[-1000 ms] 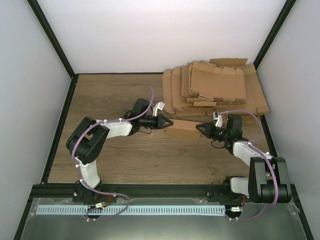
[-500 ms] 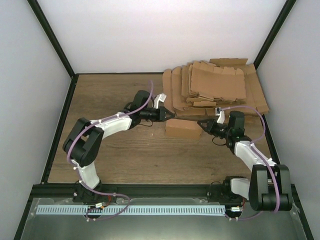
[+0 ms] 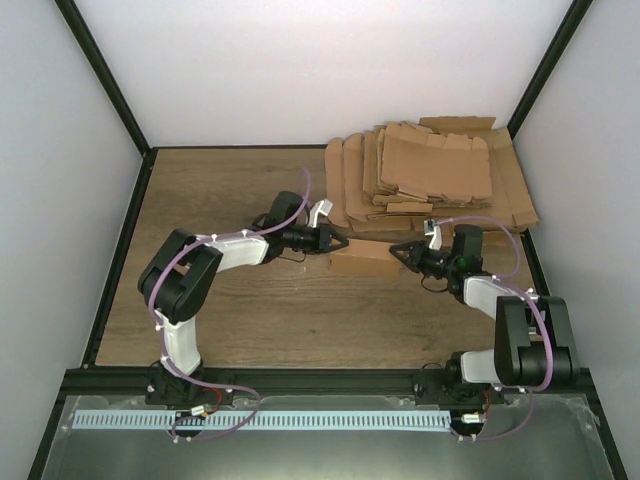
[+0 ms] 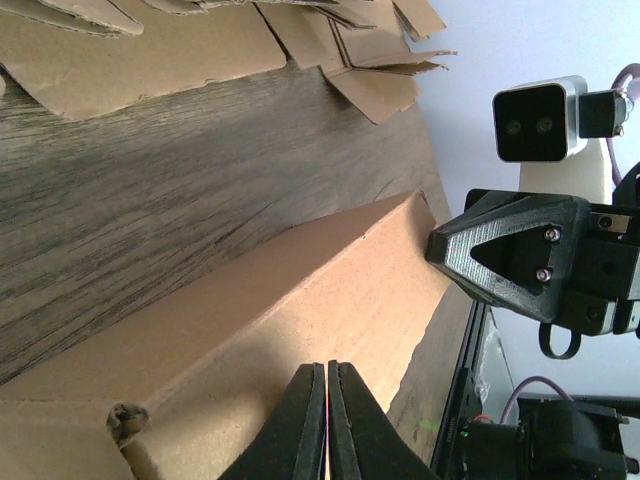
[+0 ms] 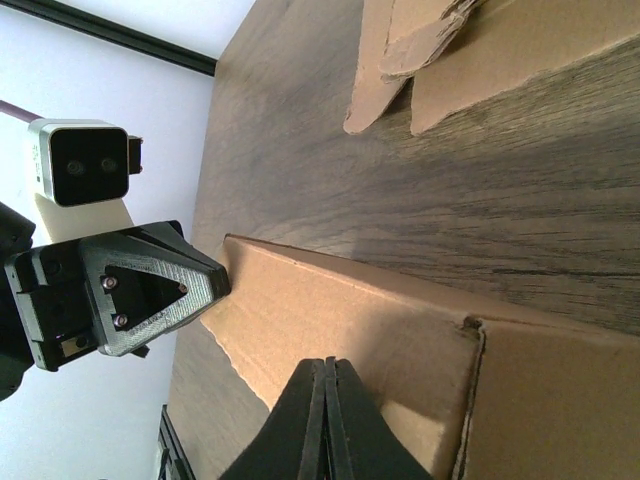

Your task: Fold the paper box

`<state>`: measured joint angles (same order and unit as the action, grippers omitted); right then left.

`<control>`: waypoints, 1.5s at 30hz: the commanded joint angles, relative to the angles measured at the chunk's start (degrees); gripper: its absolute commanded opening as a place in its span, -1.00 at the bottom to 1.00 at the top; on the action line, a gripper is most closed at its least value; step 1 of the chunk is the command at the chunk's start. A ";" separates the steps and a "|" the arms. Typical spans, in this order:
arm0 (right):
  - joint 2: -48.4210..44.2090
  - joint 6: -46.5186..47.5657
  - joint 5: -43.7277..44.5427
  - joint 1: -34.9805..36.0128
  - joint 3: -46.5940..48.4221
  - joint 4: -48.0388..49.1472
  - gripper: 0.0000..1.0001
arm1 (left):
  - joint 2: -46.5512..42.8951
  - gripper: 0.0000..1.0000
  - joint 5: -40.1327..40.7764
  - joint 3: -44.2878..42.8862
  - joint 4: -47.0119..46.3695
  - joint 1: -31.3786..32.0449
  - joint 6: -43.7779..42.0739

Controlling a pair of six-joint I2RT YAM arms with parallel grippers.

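Note:
The paper box (image 3: pixel 365 258) is a small oblong brown cardboard box lying on the wooden table, right of centre. My left gripper (image 3: pixel 345 243) is shut, its tip at the box's left end and over its top face. In the left wrist view the closed fingertips (image 4: pixel 327 368) hover over the paper box (image 4: pixel 300 290) with nothing between them. My right gripper (image 3: pixel 394 250) is shut at the box's right end. In the right wrist view its tip (image 5: pixel 327 362) sits above the box's top panel (image 5: pixel 330 300), facing the left gripper (image 5: pixel 150 285).
A pile of flat brown cardboard blanks (image 3: pixel 430 175) lies at the back right, just behind the box. Its nearest flaps (image 4: pixel 380 85) reach close to the box. Black frame rails (image 3: pixel 120 250) border the table on both sides, and white walls stand beyond them.
The left gripper swung back toward the pile, then returned to the box's left end. The right gripper moved slightly left to the box's right end. The box shifted slightly.

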<state>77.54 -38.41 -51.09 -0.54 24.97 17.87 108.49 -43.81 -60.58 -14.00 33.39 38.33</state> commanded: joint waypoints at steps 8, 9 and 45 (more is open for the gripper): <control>-6.23 4.74 2.35 -0.26 7.76 -12.79 -0.99 | -3.20 -0.92 1.95 -2.63 6.05 0.89 -2.70; -6.12 4.87 2.47 -0.26 7.83 -12.72 -0.99 | -3.39 -0.92 2.05 -2.74 6.43 1.28 -2.87; -23.14 -3.50 15.61 7.86 -5.08 -30.66 -0.99 | -11.65 -0.92 11.22 5.92 20.25 11.90 2.75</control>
<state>59.35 -36.36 -42.78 3.97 21.82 -1.78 99.59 -35.03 -57.91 1.39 41.76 37.15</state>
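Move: The paper box lies between the two hands: its middle is about 5 cm to the right of the left hand and 3 cm nearer the base, and roughly 3 cm below it. From the right hand the box's middle is some 6 cm to the left, 1 cm back and 3 cm below. The cardboard stack's middle is about 18 cm ahead of the right hand, 7 cm to its right and 5 cm below. Right hand hops about 4 cm up and down by the box; both then draw back towards the bases, 5–7 cm. ##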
